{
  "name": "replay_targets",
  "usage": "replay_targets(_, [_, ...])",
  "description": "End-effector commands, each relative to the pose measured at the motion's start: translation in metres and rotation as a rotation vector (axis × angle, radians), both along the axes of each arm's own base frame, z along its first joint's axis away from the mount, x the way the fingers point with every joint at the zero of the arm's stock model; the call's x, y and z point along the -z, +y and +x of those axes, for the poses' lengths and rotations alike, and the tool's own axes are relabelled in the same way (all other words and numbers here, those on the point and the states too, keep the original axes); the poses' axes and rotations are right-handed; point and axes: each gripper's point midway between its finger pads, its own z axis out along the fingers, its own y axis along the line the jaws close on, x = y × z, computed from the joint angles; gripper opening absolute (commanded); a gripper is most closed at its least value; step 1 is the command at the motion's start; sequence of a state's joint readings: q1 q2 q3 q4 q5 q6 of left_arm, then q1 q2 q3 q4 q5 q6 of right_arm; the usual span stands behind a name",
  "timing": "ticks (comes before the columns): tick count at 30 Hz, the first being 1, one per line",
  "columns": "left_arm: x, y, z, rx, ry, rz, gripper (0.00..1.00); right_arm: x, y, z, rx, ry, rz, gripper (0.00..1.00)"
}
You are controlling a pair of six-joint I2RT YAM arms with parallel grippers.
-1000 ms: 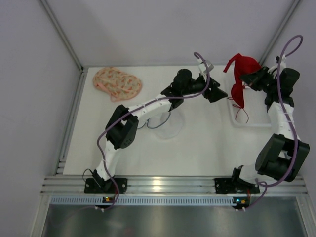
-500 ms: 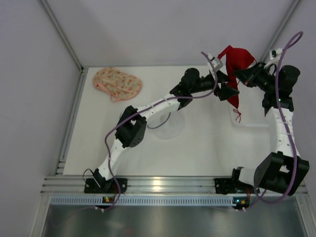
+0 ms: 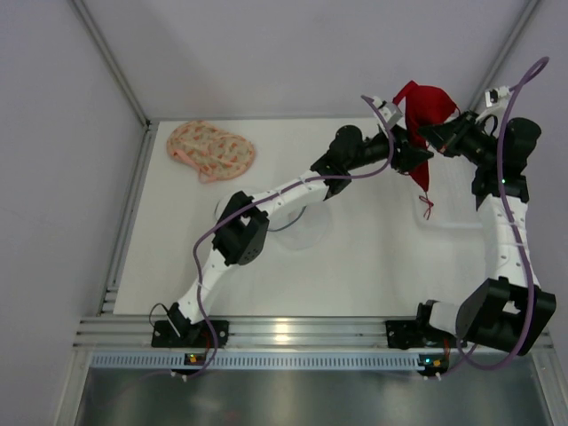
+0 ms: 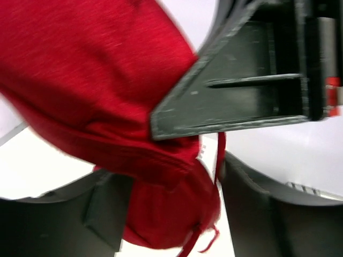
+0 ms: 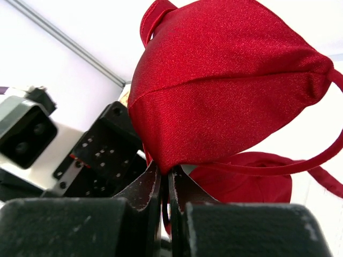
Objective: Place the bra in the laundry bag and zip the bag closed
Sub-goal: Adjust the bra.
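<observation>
The red bra [image 3: 426, 102] hangs in the air at the back right. My right gripper [image 3: 439, 133] is shut on the edge of its upper cup [image 5: 225, 85], the fabric pinched between the fingertips of the right gripper [image 5: 166, 171]. My left gripper [image 3: 415, 160] has reached across to it. In the left wrist view the lower cup of the bra [image 4: 171, 214] hangs between the fingers of the left gripper [image 4: 171, 209], whose jaws stand wide apart. The laundry bag [image 3: 306, 232], pale, round and see-through, lies on the table partly under the left arm.
A floral pink cloth [image 3: 210, 149] lies at the back left of the white table. A clear shallow tray [image 3: 453, 222] sits on the right, below the hanging bra. Grey walls and metal rails close in the table on both sides.
The right gripper has lifted the bra higher off the tray. The left arm has stretched to the right until its jaws stand around the lower cup, and they have narrowed a little.
</observation>
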State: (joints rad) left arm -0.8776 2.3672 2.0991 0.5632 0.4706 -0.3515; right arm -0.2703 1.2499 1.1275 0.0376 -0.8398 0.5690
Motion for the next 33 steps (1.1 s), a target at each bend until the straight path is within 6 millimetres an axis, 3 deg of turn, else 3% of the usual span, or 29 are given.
replay_targets(1, [-0.042, 0.006, 0.005, -0.042, -0.070, -0.119, 0.63, -0.039, 0.010, -0.014, -0.035, -0.139, -0.036, 0.00])
replay_targets(5, [-0.051, 0.008, 0.003, -0.039, -0.070, -0.139, 0.42, -0.039, 0.012, -0.015, -0.036, -0.136, -0.032, 0.00])
replay_targets(6, [-0.055, 0.010, 0.003, -0.041, -0.072, -0.144, 0.32, -0.040, 0.011, -0.014, -0.033, -0.135, -0.030, 0.00])
replay_targets(9, [-0.065, 0.015, 0.003, -0.063, -0.057, -0.160, 0.12, -0.035, 0.008, -0.013, -0.007, -0.111, -0.026, 0.00])
replay_targets(10, [-0.066, 0.018, 0.005, -0.076, -0.038, -0.156, 0.03, -0.036, 0.003, -0.010, 0.027, -0.113, -0.041, 0.04])
replay_targets(12, [-0.079, 0.027, 0.009, -0.122, -0.040, -0.141, 0.01, -0.031, -0.003, -0.007, 0.068, -0.089, -0.060, 0.13])
replay_targets(14, [-0.074, 0.034, 0.016, -0.168, -0.028, -0.064, 0.00, -0.027, -0.009, -0.006, 0.105, -0.066, -0.064, 0.23])
replay_targets(15, [-0.074, 0.038, 0.019, -0.196, -0.037, -0.032, 0.00, -0.031, -0.009, -0.007, 0.114, -0.072, -0.067, 0.34])
replay_targets(16, [-0.087, 0.047, 0.018, -0.232, -0.101, -0.005, 0.00, -0.032, -0.012, -0.007, 0.134, -0.067, -0.069, 0.46])
replay_targets(17, [-0.075, 0.052, 0.024, -0.275, -0.091, 0.068, 0.00, -0.034, -0.013, -0.007, 0.143, -0.070, -0.073, 0.51])
replay_targets(18, [-0.076, 0.058, 0.027, -0.307, -0.168, 0.120, 0.00, -0.039, -0.015, -0.008, 0.154, -0.079, -0.081, 0.63])
replay_targets(19, [-0.085, 0.066, 0.025, -0.326, -0.208, 0.144, 0.00, -0.039, -0.018, -0.009, 0.180, -0.067, -0.086, 0.66])
replay_targets(20, [-0.070, 0.080, 0.029, -0.364, -0.335, 0.305, 0.00, -0.047, -0.026, -0.012, 0.236, -0.077, -0.111, 0.79])
replay_targets(21, [-0.075, 0.082, 0.027, -0.366, -0.340, 0.300, 0.00, -0.044, -0.026, -0.013, 0.235, -0.063, -0.109, 0.79])
replay_targets(24, [-0.064, 0.096, 0.035, -0.408, -0.396, 0.464, 0.00, -0.044, -0.033, -0.014, 0.285, -0.054, -0.130, 0.85])
replay_targets(25, [-0.081, 0.101, 0.038, -0.440, -0.411, 0.465, 0.00, -0.041, -0.035, -0.015, 0.294, -0.043, -0.132, 0.86])
replay_targets(26, [-0.068, 0.114, 0.046, -0.496, -0.374, 0.548, 0.00, -0.037, -0.035, -0.015, 0.292, -0.035, -0.138, 0.86])
replay_targets(28, [-0.081, 0.131, 0.052, -0.584, -0.329, 0.565, 0.00, -0.038, -0.030, -0.016, 0.265, -0.061, -0.141, 0.86])
replay_targets(30, [-0.081, 0.150, 0.056, -0.687, -0.197, 0.554, 0.01, -0.031, -0.017, -0.020, 0.187, -0.070, -0.119, 0.83])
replay_targets(31, [-0.091, 0.158, 0.050, -0.700, -0.159, 0.527, 0.01, -0.034, -0.014, -0.020, 0.171, -0.102, -0.118, 0.83])
replay_targets(33, [-0.081, 0.164, 0.043, -0.700, -0.068, 0.523, 0.02, -0.027, -0.004, -0.022, 0.131, -0.104, -0.116, 0.81])
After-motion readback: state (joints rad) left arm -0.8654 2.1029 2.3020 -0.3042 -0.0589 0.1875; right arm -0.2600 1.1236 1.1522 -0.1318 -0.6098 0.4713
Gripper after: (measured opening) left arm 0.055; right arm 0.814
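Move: The bra hangs from the shut right gripper and already runs between the left gripper's open fingers, its middle some 2 cm ahead of the left hand point. From that left hand, the white basket lies about 15 cm to the right, roughly 1 cm back and 28 cm below; the laundry bag about 28 cm left, 8 cm back and 30 cm down. From the right hand, the bra's middle is about 1 cm back and 2 cm below. Close the left gripper on the bra right beside the right gripper's pinch, then open the right fingers wide and draw them a few centimetres right and up, turning slightly clockwise. Once they free it, carry the bra off about 12 cm to the left, rising and easing forward, with the left wrist swinging some 30 degrees counter-clockwise and its left side rolling up. ##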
